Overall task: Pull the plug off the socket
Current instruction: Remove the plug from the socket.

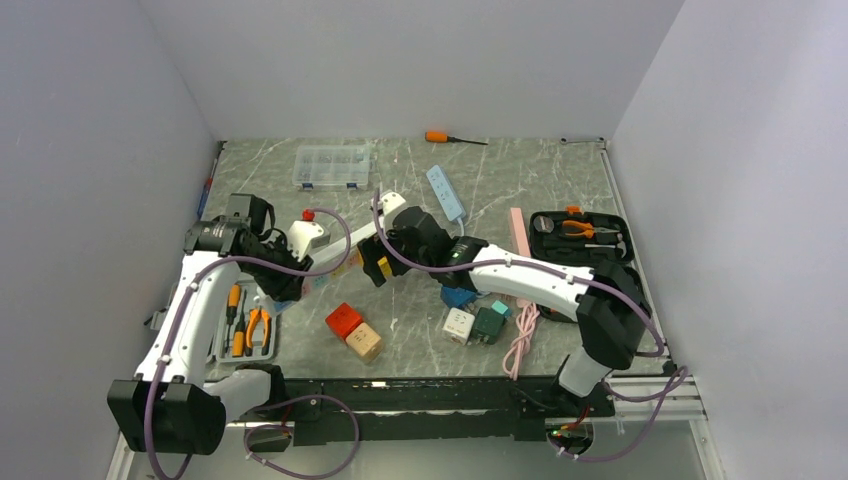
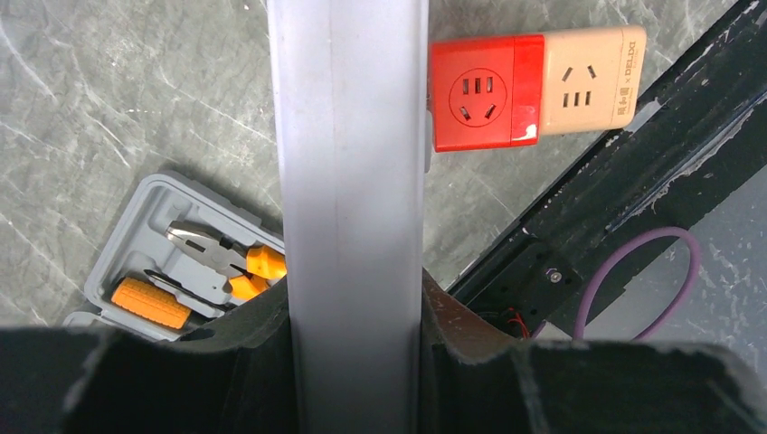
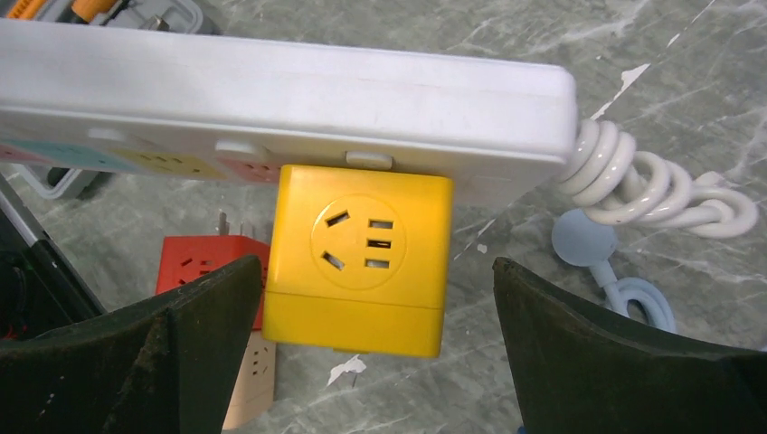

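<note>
A long white power strip, the socket (image 3: 271, 99), hangs above the table, and my left gripper (image 2: 355, 362) is shut on one end of it (image 2: 353, 181). A yellow cube plug (image 3: 362, 262) is seated in the strip's face. My right gripper (image 3: 375, 271) stands open around that plug. One finger (image 3: 208, 316) sits close by its left side, while the other (image 3: 579, 334) is well apart on the right. From above, the strip (image 1: 340, 262) runs between both grippers, with the yellow plug (image 1: 383, 268) under my right gripper (image 1: 378, 262).
Red and beige cubes (image 1: 355, 330) lie below the strip, white and green cubes (image 1: 475, 324) to the right. A grey tool case (image 1: 248, 330) is at the left and a black one (image 1: 580, 237) at the right. The strip's coiled cord (image 3: 651, 190) trails off.
</note>
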`<act>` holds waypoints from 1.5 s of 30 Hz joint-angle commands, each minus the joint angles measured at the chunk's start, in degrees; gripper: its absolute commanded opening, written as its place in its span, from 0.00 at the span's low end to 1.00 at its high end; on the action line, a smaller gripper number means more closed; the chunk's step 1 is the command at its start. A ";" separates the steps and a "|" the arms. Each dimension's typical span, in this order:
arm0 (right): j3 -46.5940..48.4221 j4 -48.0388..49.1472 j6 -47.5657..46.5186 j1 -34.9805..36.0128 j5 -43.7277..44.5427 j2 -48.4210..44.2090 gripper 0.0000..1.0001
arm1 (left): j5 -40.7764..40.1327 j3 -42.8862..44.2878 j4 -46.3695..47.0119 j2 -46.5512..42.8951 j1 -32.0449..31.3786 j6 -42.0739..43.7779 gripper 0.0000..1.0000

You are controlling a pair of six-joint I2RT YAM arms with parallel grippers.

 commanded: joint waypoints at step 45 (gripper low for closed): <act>-2.90 0.93 3.98 -0.18 1.81 1.38 0.00 | -17.52 -3.06 19.08 3.93 0.28 -8.11 0.00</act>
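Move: Just past the right hand's open fingers, the yellow plug, still in the held strip, lies about 4 cm below the right hand, 3 cm to its left and 1 cm ahead; the power strip's middle is about 8 cm left, 2 cm ahead and 2 cm below. The red plug lies on the table some 9 cm back, 8 cm left and 13 cm below. From the left hand, the yellow plug is about 16 cm right, 7 cm ahead and slightly lower. Sinking about 4 cm and edging left a couple of centimetres, the right hand brings its wide-open fingers around the yellow plug and pinches its sides, then draws the plug back to the right by some 2 cm and a little lower, away from the strip. The left hand keeps its grip on the strip, steadying it until it shifts roughly 2 cm forward and down at the end. ##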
